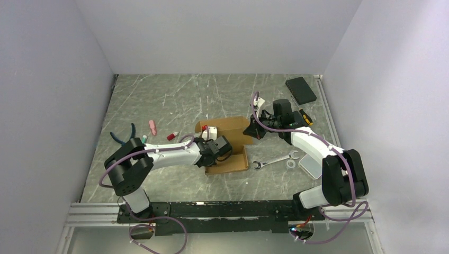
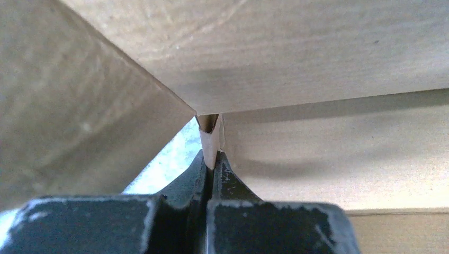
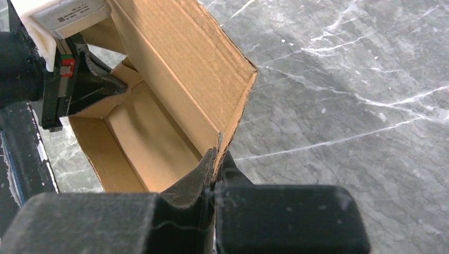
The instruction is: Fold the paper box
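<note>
The paper box (image 1: 229,127) is brown cardboard, half formed, with its walls raised and its top open in the middle of the table. My left gripper (image 1: 216,150) reaches into it from the left. In the left wrist view that gripper (image 2: 212,159) is shut on a thin cardboard flap edge where the panels (image 2: 317,53) meet. My right gripper (image 1: 254,130) holds the box's right side. In the right wrist view it (image 3: 216,159) is shut on the corner edge of a raised wall (image 3: 174,69), with the left gripper's fingers (image 3: 100,83) inside the box.
A wrench (image 1: 274,160), a small ring (image 1: 290,164) and a clear plastic case (image 1: 311,165) lie right of the box. A black pad (image 1: 301,90) sits at the back right. Teal-handled pliers (image 1: 124,137), a pink piece (image 1: 152,127) and a red piece (image 1: 172,136) lie to the left.
</note>
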`<state>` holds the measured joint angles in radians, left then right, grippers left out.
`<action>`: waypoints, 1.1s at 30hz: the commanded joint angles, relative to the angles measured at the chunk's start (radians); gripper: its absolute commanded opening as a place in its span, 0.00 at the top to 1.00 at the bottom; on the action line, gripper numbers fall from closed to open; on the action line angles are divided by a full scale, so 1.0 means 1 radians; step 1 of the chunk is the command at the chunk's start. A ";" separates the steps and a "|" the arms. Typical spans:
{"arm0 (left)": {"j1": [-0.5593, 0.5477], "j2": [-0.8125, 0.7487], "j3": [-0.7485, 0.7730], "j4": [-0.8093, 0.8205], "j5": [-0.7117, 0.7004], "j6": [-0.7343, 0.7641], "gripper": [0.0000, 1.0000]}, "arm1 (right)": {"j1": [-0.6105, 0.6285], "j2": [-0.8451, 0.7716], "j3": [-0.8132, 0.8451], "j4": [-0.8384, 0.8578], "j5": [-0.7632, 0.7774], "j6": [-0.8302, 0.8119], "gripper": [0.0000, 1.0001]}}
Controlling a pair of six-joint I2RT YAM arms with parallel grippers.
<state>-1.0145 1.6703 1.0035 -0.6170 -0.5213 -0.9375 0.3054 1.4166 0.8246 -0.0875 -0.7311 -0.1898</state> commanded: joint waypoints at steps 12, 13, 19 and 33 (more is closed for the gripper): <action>-0.035 -0.019 0.059 -0.021 -0.073 0.046 0.66 | 0.008 -0.018 0.036 0.030 -0.025 0.000 1.00; -0.035 -0.037 0.050 -0.009 -0.069 0.047 0.65 | 0.008 -0.017 0.036 0.029 -0.025 0.000 1.00; -0.035 -0.113 0.018 0.029 -0.038 0.051 0.58 | 0.009 -0.016 0.035 0.030 -0.025 0.000 1.00; -0.035 -0.080 -0.022 0.007 0.024 -0.005 0.46 | 0.009 -0.018 0.036 0.029 -0.025 0.000 1.00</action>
<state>-1.0435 1.5570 0.9924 -0.5865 -0.5190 -0.8875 0.3092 1.4166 0.8253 -0.0868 -0.7345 -0.1898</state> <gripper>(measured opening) 0.521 0.019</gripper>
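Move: The left fingers are already pinching the paper box's left end flap, so the flap lies right at them. The middle of the tray is about 7 cm to the right, 2 cm farther out and 2 cm below. The raised lid panel hangs some 8 cm ahead, 6 cm right and 7 cm higher. The right hand still grips the lid's right edge. From that hand the end flap is about 15 cm left, 9 cm back and 9 cm down. First nudging forward barely half a centimetre with a slight roll while still pinching the end flap, the left hand opens its fingers to about half and lets go. It then lifts off some 4 cm, drifting about 1.5 cm right and tilting roughly 10 degrees from that roll, before easing down slightly. The right hand stays in place, keeping its pinch on the lid edge. ##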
